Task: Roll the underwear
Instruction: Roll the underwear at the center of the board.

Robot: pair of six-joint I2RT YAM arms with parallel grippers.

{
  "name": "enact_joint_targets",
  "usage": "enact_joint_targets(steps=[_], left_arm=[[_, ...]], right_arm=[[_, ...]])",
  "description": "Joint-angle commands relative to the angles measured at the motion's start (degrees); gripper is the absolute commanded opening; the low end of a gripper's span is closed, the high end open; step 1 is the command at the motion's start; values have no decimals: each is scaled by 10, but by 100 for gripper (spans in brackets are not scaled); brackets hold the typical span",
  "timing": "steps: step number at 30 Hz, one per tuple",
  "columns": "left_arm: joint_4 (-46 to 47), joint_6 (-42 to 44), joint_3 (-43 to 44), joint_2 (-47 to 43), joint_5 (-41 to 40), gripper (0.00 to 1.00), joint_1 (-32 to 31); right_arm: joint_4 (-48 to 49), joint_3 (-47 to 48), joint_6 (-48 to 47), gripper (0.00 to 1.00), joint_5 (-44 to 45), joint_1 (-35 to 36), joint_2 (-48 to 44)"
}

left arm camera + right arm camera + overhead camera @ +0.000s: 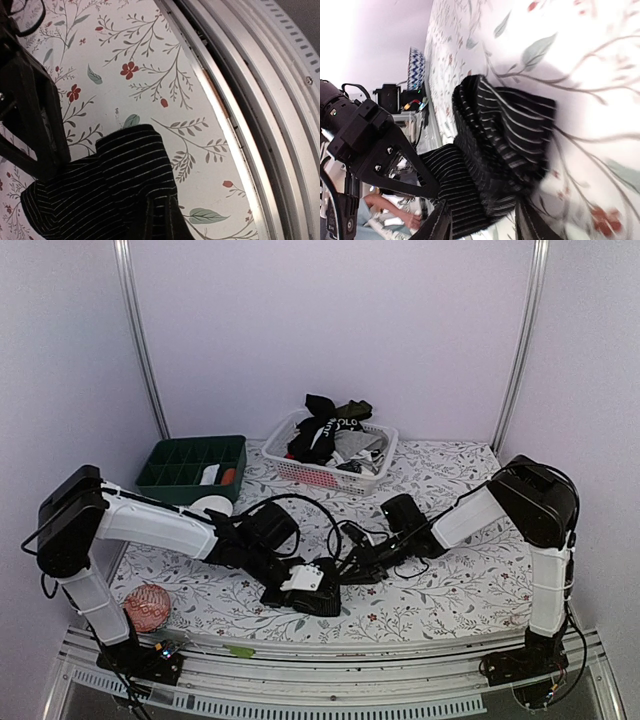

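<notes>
A black underwear with thin white stripes [318,600] lies partly rolled near the table's front edge, between the two grippers. My left gripper [300,585] is shut on its edge; in the left wrist view the striped cloth [120,185] bunches into the pinch at the bottom [160,222]. My right gripper [352,565] is at the roll's right side. In the right wrist view its fingers [437,225] stand apart and open, with the rolled underwear [505,145] just ahead of them. More underwear, black, white and grey, is piled in the white basket [375,472].
A green divided tray [190,462] stands at the back left with a white roll [212,506] beside it. A pink yarn ball [148,605] sits at the front left. Black cables [320,515] loop over the floral cloth. The metal table rail [280,125] runs close by.
</notes>
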Motion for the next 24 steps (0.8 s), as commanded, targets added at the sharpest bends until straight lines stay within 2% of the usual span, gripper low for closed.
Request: enact_joint_targets(steps=[1,7,11,17,24], left_arm=[[-144,2,37,44,52,0,29],[-243,3,113,113,123,0,86],[-301,16,170,182,159,0,121],[-385,50,255,263,201,0,154],[-449,82,322,322,208,0,173]], right_arm=[[-24,-53,-27,44,94,-11,-83],[-28,-174,-116,49,242,19,-253],[-42,-202,-174,53,321,78,-311],[-52,-163,-270,65,398,145,-283],[-56,-78,-384,66,439,169,-198]])
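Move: The left fingers are already shut on the near part of the striped black underwear; its middle lies about 4 cm ahead of the left hand, 2 cm to its right and 2 cm below. From the right hand, open beside its far right part, that middle is roughly 5 cm to the left, 3 cm back and 1 cm below. From the left hand, the white bowl is some 23 cm ahead and 24 cm left, the red patterned bowl level and about 34 cm left. The left hand keeps its closed fingers on the underwear's fold and works it forward about 6 cm, late on also sinking a little, as the wrist tips nearly 40 degrees so the fingertips trail back towards the robot. Meanwhile the right hand comes off the far right part, swinging right and up some 5 cm, then back and left again with a slight dip, rolling nearly 50 degrees about its left-pointing fingers and opening wider, to stand above the right, near side of the bundle. ##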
